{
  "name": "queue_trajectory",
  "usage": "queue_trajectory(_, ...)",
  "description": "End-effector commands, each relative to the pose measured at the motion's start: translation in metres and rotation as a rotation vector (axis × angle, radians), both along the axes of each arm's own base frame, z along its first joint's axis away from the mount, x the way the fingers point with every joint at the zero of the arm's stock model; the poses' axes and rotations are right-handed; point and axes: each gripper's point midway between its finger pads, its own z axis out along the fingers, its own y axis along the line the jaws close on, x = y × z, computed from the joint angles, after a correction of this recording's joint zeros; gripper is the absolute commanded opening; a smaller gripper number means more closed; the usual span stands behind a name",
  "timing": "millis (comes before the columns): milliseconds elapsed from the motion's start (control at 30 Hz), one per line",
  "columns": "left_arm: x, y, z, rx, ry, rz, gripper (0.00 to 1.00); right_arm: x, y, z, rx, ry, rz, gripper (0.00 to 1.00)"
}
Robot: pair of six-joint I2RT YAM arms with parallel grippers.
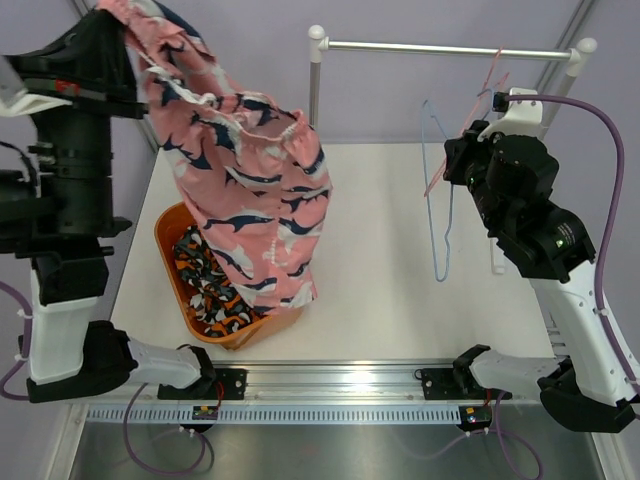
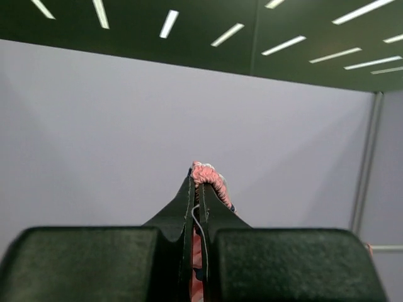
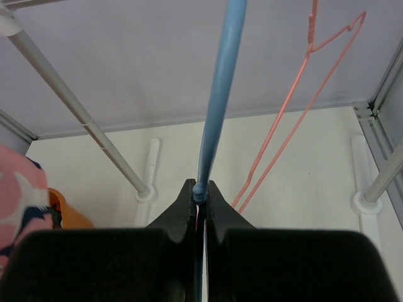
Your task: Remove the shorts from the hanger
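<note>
My left gripper (image 1: 118, 12) is raised high at the far left and is shut on the waistband of the pink shorts (image 1: 250, 190) with navy and white blotches. They hang free down to the orange basket (image 1: 172, 245). In the left wrist view a bunch of pink fabric (image 2: 208, 177) sticks out above my shut gripper (image 2: 198, 189). The camouflage shorts (image 1: 208, 285) lie in the basket. My right gripper (image 1: 462, 160) is shut on a bare blue hanger (image 1: 437, 190); its bar shows in the right wrist view (image 3: 217, 100) between my shut gripper (image 3: 199, 190).
A pink wire hanger (image 1: 470, 125) hangs on the white rail (image 1: 450, 49) at the back right and shows in the right wrist view (image 3: 302, 94). The rail's posts (image 1: 316, 80) stand on the white table (image 1: 390, 280). The basket sits at the table's left front.
</note>
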Motion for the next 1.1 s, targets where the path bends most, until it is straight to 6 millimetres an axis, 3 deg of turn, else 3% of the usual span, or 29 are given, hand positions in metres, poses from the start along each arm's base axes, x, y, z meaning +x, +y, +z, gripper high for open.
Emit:
queue_trajectory(0, -0.013, 0.054, 0.015, -0.085, -0.056, 0.176, 0.0, -0.008, 0.001, 0.004, 0.034, -0.017, 0.032, 0.0)
queue_trajectory(233, 0.012, 0.036, -0.043, 0.021, 0.03, 0.249, 0.0, -0.018, -0.001, 0.0, 0.032, -0.015, 0.052, 0.0)
queue_trajectory(367, 0.037, 0.008, -0.094, 0.087, 0.12, 0.192, 0.0, -0.023, -0.004, -0.004, 0.03, -0.011, 0.053, 0.0)
queue_trajectory(467, 0.054, -0.001, -0.133, 0.067, 0.207, 0.147, 0.0, -0.029, -0.007, -0.005, 0.031, -0.009, 0.056, 0.0)
queue_trajectory(667, 0.074, -0.031, -0.248, 0.041, 0.454, 0.003, 0.0, -0.035, -0.009, -0.012, 0.027, 0.005, 0.066, 0.0)
queue_trajectory(700, 0.079, -0.041, -0.283, 0.067, 0.524, -0.017, 0.0, -0.036, -0.009, -0.012, 0.027, 0.005, 0.066, 0.0)
queue_trajectory(767, 0.079, -0.056, -0.317, 0.035, 0.603, -0.089, 0.0, -0.036, -0.009, -0.012, 0.027, 0.003, 0.07, 0.0)
queue_trajectory(800, 0.082, -0.053, -0.338, 0.006, 0.659, -0.064, 0.0, -0.037, -0.009, -0.011, 0.029, -0.001, 0.07, 0.0)
queue_trajectory(833, 0.086, -0.043, -0.38, -0.054, 0.759, 0.0, 0.0, -0.036, -0.008, -0.012, 0.028, 0.001, 0.073, 0.0)
queue_trajectory(900, 0.088, -0.028, -0.422, -0.135, 0.846, 0.049, 0.0, -0.036, -0.007, -0.014, 0.026, 0.006, 0.077, 0.0)
queue_trajectory(933, 0.091, -0.015, -0.467, -0.224, 0.945, 0.073, 0.0, -0.037, -0.007, -0.014, 0.027, 0.005, 0.08, 0.0)
queue_trajectory(1033, 0.093, 0.015, -0.517, -0.423, 1.033, 0.091, 0.0, -0.035, -0.004, -0.017, 0.024, 0.013, 0.089, 0.0)
queue_trajectory(1067, 0.089, 0.024, -0.555, -0.442, 1.099, 0.117, 0.0, -0.035, -0.004, -0.017, 0.024, 0.013, 0.091, 0.0)
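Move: The left hand, high up with the pink shorts already hanging from its fingers, has the orange basket about 12 cm ahead, 3 cm to its left and some 66 cm below. The dark patterned shorts lie in it, roughly 10 cm ahead of the hand and 2 cm to its left. The rack's left post stands about 30 cm ahead and 12 cm to the right. From the right hand, the basket is about 42 cm left, 3 cm ahead and 39 cm lower. Downward in one long fast sweep of about 50 cm, after a brief 5 cm swing out left and back, the left hand takes the pink shorts to the orange basket, working some 10 cm forward. Its fingers tip over by nearly 60 degrees to point forward and down, still pinching the waistband. The right hand keeps the blue hanger and eases back a little, away from the rack. ##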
